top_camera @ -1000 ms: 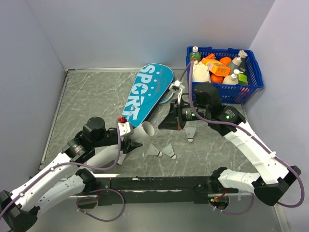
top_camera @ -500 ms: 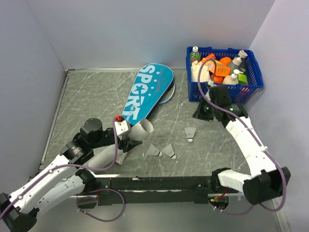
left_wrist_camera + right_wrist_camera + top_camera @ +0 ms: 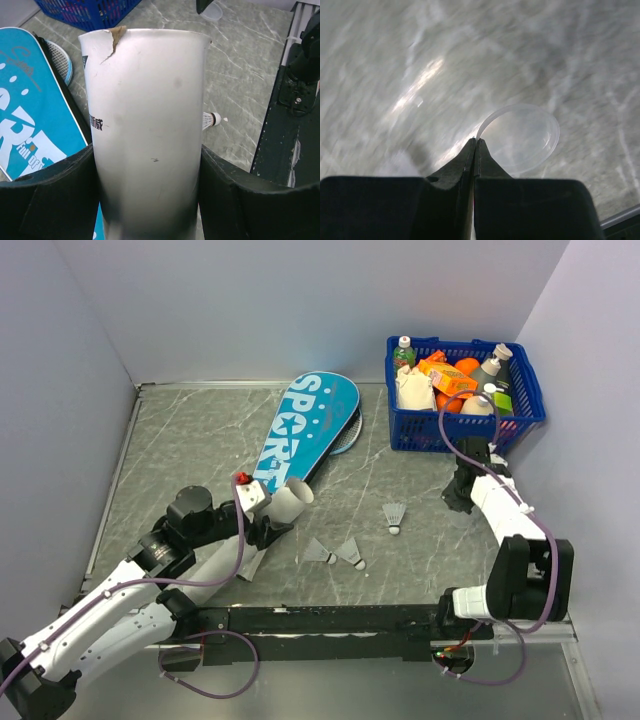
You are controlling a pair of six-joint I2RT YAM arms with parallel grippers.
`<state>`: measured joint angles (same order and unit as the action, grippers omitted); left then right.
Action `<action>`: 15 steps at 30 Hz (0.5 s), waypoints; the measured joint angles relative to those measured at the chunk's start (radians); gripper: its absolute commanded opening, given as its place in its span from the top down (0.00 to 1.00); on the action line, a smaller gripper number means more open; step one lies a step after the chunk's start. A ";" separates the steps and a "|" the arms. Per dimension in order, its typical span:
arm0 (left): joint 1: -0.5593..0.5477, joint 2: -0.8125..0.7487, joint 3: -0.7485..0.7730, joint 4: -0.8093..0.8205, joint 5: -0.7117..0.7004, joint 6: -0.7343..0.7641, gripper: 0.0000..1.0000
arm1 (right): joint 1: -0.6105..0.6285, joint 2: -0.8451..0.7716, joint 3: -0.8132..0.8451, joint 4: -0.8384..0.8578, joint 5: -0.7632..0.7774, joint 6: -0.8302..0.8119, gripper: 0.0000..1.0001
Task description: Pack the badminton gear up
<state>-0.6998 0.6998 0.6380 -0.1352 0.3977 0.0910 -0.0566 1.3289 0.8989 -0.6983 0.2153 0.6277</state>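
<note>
My left gripper (image 3: 262,523) is shut on the long white tube (image 3: 285,505), which lies tilted with its open, torn end toward the blue SPORT bag (image 3: 305,435). In the left wrist view the tube (image 3: 145,100) fills the space between both fingers (image 3: 50,200). A racket head (image 3: 350,432) pokes out beside the bag. Three shuttlecocks lie on the table: one (image 3: 394,516) in the middle, two (image 3: 318,552) (image 3: 350,553) nearer the front. My right gripper (image 3: 457,498) is shut (image 3: 476,142) and empty, close above a clear round lid (image 3: 520,137) on the table.
The blue mesh basket (image 3: 520,425) of bottles and orange items stands at the back right, just beyond my right gripper. Walls close off the left, back and right. The black base rail (image 3: 330,620) runs along the front edge.
My right arm has swung from beside the bag to the right, ending in front of the basket near the right wall. My left gripper has shifted slightly with the tube.
</note>
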 measured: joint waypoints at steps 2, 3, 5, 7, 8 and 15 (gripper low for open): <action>0.000 0.000 -0.010 0.012 -0.012 -0.008 0.99 | -0.024 0.032 0.000 0.021 0.040 0.005 1.00; 0.000 0.000 -0.013 0.016 -0.014 -0.010 0.99 | -0.032 0.049 0.002 0.031 0.056 0.006 1.00; 0.000 0.000 -0.021 0.019 -0.024 -0.016 0.99 | -0.047 0.089 0.010 0.049 0.074 0.003 1.00; 0.000 0.000 -0.026 0.020 -0.031 -0.024 0.99 | -0.059 0.126 0.027 0.061 0.083 0.001 0.94; 0.000 0.000 -0.028 0.020 -0.032 -0.026 0.99 | -0.069 0.150 0.040 0.068 0.082 -0.002 0.90; 0.000 -0.005 -0.030 0.020 -0.049 -0.029 0.99 | -0.086 0.202 0.070 0.108 0.066 -0.020 0.51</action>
<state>-0.6998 0.6952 0.6079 -0.1154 0.3485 0.0620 -0.1429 1.5307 0.9688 -0.5907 0.2813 0.6079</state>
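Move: The right hand, still pinching the tube's clear lid at its rim, is headed for bare table about 3 cm ahead, 6 cm to its right and 7 cm below. A shuttlecock lies some 19 cm to this hand's left, about level with it; the blue basket's middle is roughly 28 cm ahead. From the left hand, which still holds the open tube, that bare table is about 54 cm to the right, 12 cm ahead and 23 cm below. Still pinching the clear lid by its rim, the right hand slides about 4 cm to the right while sinking some 2.5 cm towards the bare table and easing 3 cm forward. As it slows to a stop there, the shut fingers part to roughly a third of their range and let go of the lid. ##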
